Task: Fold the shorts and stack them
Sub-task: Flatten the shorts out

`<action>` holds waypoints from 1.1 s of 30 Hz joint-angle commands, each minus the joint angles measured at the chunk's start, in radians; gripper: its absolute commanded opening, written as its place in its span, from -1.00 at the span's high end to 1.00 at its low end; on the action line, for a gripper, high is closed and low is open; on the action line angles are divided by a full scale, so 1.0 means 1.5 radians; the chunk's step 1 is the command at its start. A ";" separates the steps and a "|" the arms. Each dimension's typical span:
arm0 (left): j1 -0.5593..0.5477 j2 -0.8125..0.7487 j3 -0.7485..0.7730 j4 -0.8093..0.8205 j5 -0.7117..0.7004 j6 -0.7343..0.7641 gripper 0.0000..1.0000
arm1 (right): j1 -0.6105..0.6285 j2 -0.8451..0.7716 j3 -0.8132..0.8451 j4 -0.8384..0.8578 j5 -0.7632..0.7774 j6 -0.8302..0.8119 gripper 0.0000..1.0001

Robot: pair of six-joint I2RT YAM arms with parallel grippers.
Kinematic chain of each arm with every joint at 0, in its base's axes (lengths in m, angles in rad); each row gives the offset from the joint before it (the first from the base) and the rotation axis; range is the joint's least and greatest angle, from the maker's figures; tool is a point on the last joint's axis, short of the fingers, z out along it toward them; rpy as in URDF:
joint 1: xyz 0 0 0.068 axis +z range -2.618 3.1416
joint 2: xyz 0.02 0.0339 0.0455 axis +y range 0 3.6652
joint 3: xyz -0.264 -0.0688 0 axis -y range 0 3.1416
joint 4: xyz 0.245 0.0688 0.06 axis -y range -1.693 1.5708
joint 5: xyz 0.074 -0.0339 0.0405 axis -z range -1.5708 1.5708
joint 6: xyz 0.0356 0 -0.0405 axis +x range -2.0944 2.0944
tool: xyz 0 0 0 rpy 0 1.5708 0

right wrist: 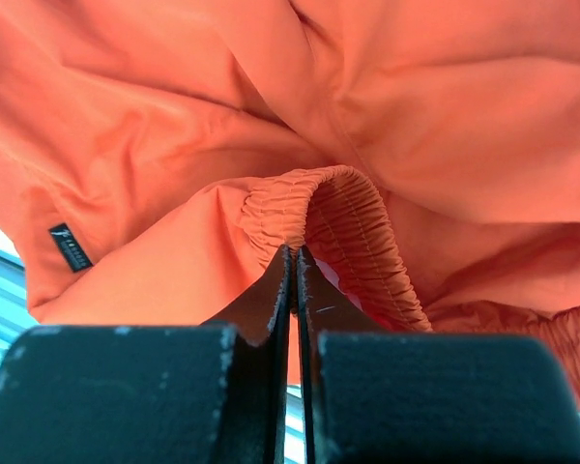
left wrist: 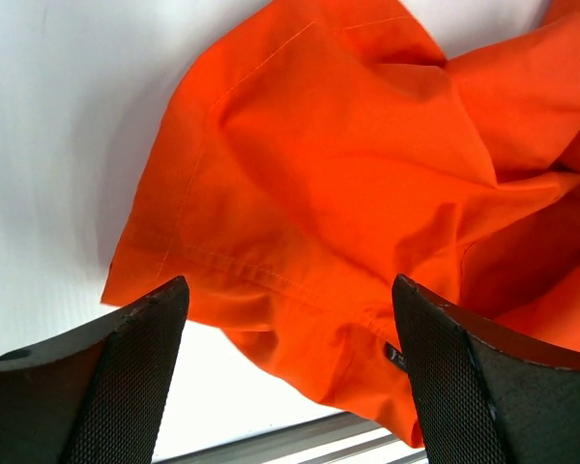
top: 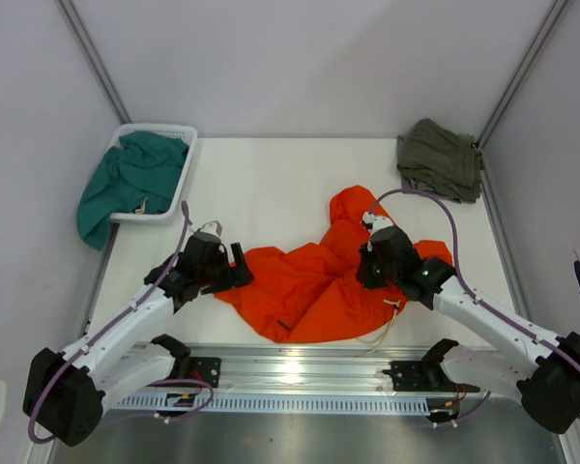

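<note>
The bright orange shorts (top: 309, 280) lie crumpled at the middle of the white table. My right gripper (top: 367, 273) is shut on a fold of their gathered waistband (right wrist: 358, 222), and its tips (right wrist: 295, 249) pinch the elastic. My left gripper (top: 240, 268) stands open at the left leg of the shorts (left wrist: 348, 174). In the left wrist view the hem and its dark tag (left wrist: 394, 356) lie between the wide jaws of that gripper (left wrist: 288, 290), apart from the pads. A white drawstring (top: 382, 333) trails near the front edge.
A white basket (top: 179, 130) at the back left holds a teal garment (top: 126, 184) that hangs over its near side. An olive-green garment (top: 440, 159) lies at the back right corner. A metal rail (top: 300, 372) runs along the near table edge.
</note>
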 commanded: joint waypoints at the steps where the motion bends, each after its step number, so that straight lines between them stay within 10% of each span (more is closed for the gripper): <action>1: 0.004 -0.022 -0.002 -0.020 -0.027 -0.021 -0.75 | 0.019 -0.010 -0.008 -0.003 0.043 0.019 1.00; 33: 0.106 -0.083 -0.092 0.034 -0.031 -0.229 -0.32 | 0.040 -0.053 -0.031 0.012 0.050 0.029 1.00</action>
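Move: Below and to the left of the open left hand lies the near-left corner of the shorts' leg hem, about 6 cm left, 1 cm back and 5 cm down. The hem's far corner is roughly 9 cm ahead and 5 cm right, the black tag some 11 cm right and 8 cm back, both on that level. From the right hand, already pinching the waistband, the near hem corner is about 37 cm left, 2 cm back and 8 cm lower. Shifting about 4 cm left, then sinking some 2 cm after edging back a little, the left hand comes in over the near corner of the leg hem. It turns some 25 degrees counter-clockwise and its fingers narrow but stay well open, with no grip taken. The right hand keeps its shut hold on the raised waistband, easing back about 1 cm. ##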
